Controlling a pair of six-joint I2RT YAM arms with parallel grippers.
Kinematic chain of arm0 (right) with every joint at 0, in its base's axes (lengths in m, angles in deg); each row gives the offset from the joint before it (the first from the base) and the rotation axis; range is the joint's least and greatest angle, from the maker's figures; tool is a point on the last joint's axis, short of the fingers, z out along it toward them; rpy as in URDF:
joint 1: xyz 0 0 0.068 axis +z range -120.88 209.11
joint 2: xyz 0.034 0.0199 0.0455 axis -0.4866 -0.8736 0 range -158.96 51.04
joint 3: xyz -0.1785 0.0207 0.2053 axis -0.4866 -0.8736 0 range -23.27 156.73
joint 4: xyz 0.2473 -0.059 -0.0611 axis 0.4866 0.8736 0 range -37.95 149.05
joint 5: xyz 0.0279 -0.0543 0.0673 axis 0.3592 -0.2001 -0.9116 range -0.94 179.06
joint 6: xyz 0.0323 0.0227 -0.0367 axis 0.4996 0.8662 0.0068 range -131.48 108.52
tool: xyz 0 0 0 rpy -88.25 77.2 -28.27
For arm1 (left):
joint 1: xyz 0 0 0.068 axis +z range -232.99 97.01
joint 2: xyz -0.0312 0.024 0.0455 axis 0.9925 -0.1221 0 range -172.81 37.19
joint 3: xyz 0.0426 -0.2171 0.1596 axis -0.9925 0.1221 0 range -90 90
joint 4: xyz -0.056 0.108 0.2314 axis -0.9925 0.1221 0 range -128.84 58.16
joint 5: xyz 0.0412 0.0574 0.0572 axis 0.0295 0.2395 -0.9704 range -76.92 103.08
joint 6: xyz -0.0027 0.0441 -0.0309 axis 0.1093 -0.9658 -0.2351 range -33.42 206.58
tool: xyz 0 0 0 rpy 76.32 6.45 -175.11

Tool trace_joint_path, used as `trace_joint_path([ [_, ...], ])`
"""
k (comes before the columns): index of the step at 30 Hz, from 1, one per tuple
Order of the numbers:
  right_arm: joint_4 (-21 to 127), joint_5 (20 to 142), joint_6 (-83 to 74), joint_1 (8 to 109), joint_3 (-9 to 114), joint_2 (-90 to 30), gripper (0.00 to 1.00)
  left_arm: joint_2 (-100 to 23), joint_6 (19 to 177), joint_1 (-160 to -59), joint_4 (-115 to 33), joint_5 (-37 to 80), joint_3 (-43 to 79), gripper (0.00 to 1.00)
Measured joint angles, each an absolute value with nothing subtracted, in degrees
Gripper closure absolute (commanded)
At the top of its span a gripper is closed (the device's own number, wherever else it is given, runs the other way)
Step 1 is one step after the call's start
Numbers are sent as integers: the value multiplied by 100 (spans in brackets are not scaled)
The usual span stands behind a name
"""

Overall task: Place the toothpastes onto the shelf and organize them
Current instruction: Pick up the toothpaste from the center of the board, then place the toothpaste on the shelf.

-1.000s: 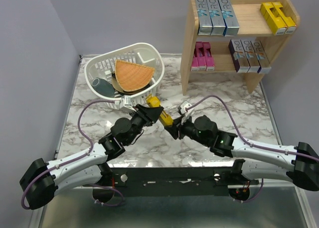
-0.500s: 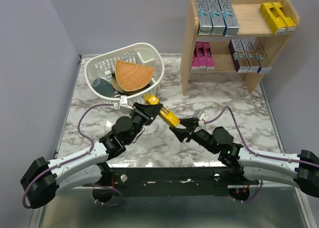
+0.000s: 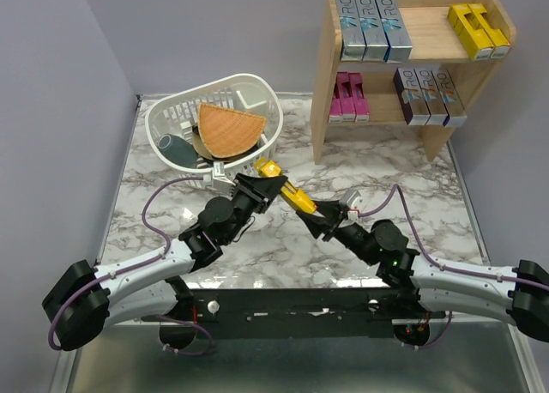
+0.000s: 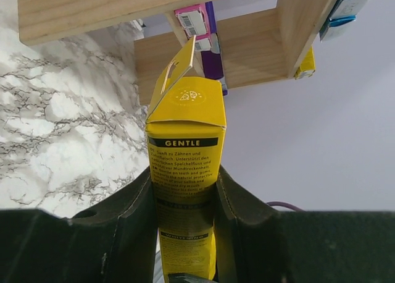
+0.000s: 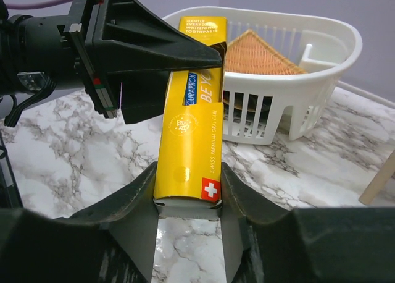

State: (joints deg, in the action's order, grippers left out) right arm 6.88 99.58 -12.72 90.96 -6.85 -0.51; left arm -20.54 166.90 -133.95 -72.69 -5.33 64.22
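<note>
A yellow toothpaste carton (image 3: 290,192) hangs tilted above the marble table between both arms. My left gripper (image 3: 271,185) is shut on its upper half; in the left wrist view (image 4: 185,184) both fingers press the carton (image 4: 185,128). My right gripper (image 3: 316,218) is shut on the carton's lower end; in the right wrist view (image 5: 188,187) the carton (image 5: 190,141) sits between the fingers. The wooden shelf (image 3: 324,84) at the back right holds blue-silver cartons (image 3: 374,28) and yellow cartons (image 3: 478,28) on top, pink (image 3: 349,97) and purple-silver cartons (image 3: 429,95) below.
A white slotted basket (image 3: 167,114) with an orange wedge (image 3: 227,131) and a grey item stands at the back left, just behind the left gripper; it also shows in the right wrist view (image 5: 296,104). Purple cables loop over the table beside each arm.
The left gripper has shifted the carton slightly to the right. The right gripper has moved to the right and closed on the carton's lower end.
</note>
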Motion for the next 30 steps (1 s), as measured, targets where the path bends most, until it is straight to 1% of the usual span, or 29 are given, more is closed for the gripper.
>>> trace_joint_path([
  [2,721,9976,-1311,9098,-685,2,64,-2054,16677,-13395,-7299,-511,6422,33],
  [3,762,9976,-1320,9098,-683,59,65,-2050,16727,-13392,-7319,-496,6420,21],
  [5,926,9973,-1333,9100,-667,190,69,-2011,16692,-13358,-7314,-404,6420,10],
  [6,1029,9976,-1346,9100,-641,290,70,-1971,16659,-13327,-7286,-378,6417,2],
  [9,1573,10057,-1405,9105,-368,550,70,-1705,16401,-13185,-7107,-319,6417,1],
  [13,2356,10321,-1510,9102,303,727,70,-1066,15573,-12975,-6333,-374,6083,1],
  [15,2837,10520,-1599,9102,769,727,70,-741,15042,-12949,-5846,-498,5746,1],
  [16,3195,10675,-1674,9102,1147,701,70,-498,14497,-12944,-5428,-640,5427,1],
  [22,4270,11169,-2017,8978,2524,500,70,5,12460,-12944,-4084,-1298,4061,1],
  [27,5169,11344,-2255,8447,3877,102,68,64,11215,-12931,-3389,-1646,3384,1],
  [30,5615,11364,-2362,7988,4559,-68,67,16,10509,-12929,-3271,-1917,3318,1],
])
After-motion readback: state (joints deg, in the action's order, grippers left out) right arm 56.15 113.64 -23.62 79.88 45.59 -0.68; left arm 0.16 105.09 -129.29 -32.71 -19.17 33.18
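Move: The yellow toothpaste is held by both hands: its middle is about 4 cm ahead and 5 cm left of the right hand, and 2 cm back and 3 cm right of the left hand. From the right hand, the upper shelf's free gap is about 29 cm ahead, 21 right and 15 up, with the silver boxes 10 cm left of the gap and the yellow boxes 9 right. The white basket is about 20 cm ahead, 15 left and 20 below the left hand. Open the left gripper wide to let go of the yellow toothpaste, then back it off up and left, about 17 cm up, rolling it and tipping its fingers upward. Keep the right grip and lift the box about 23 cm, swinging right and then forward towards the upper shelf while turning the hand some 25 degrees clockwise. ##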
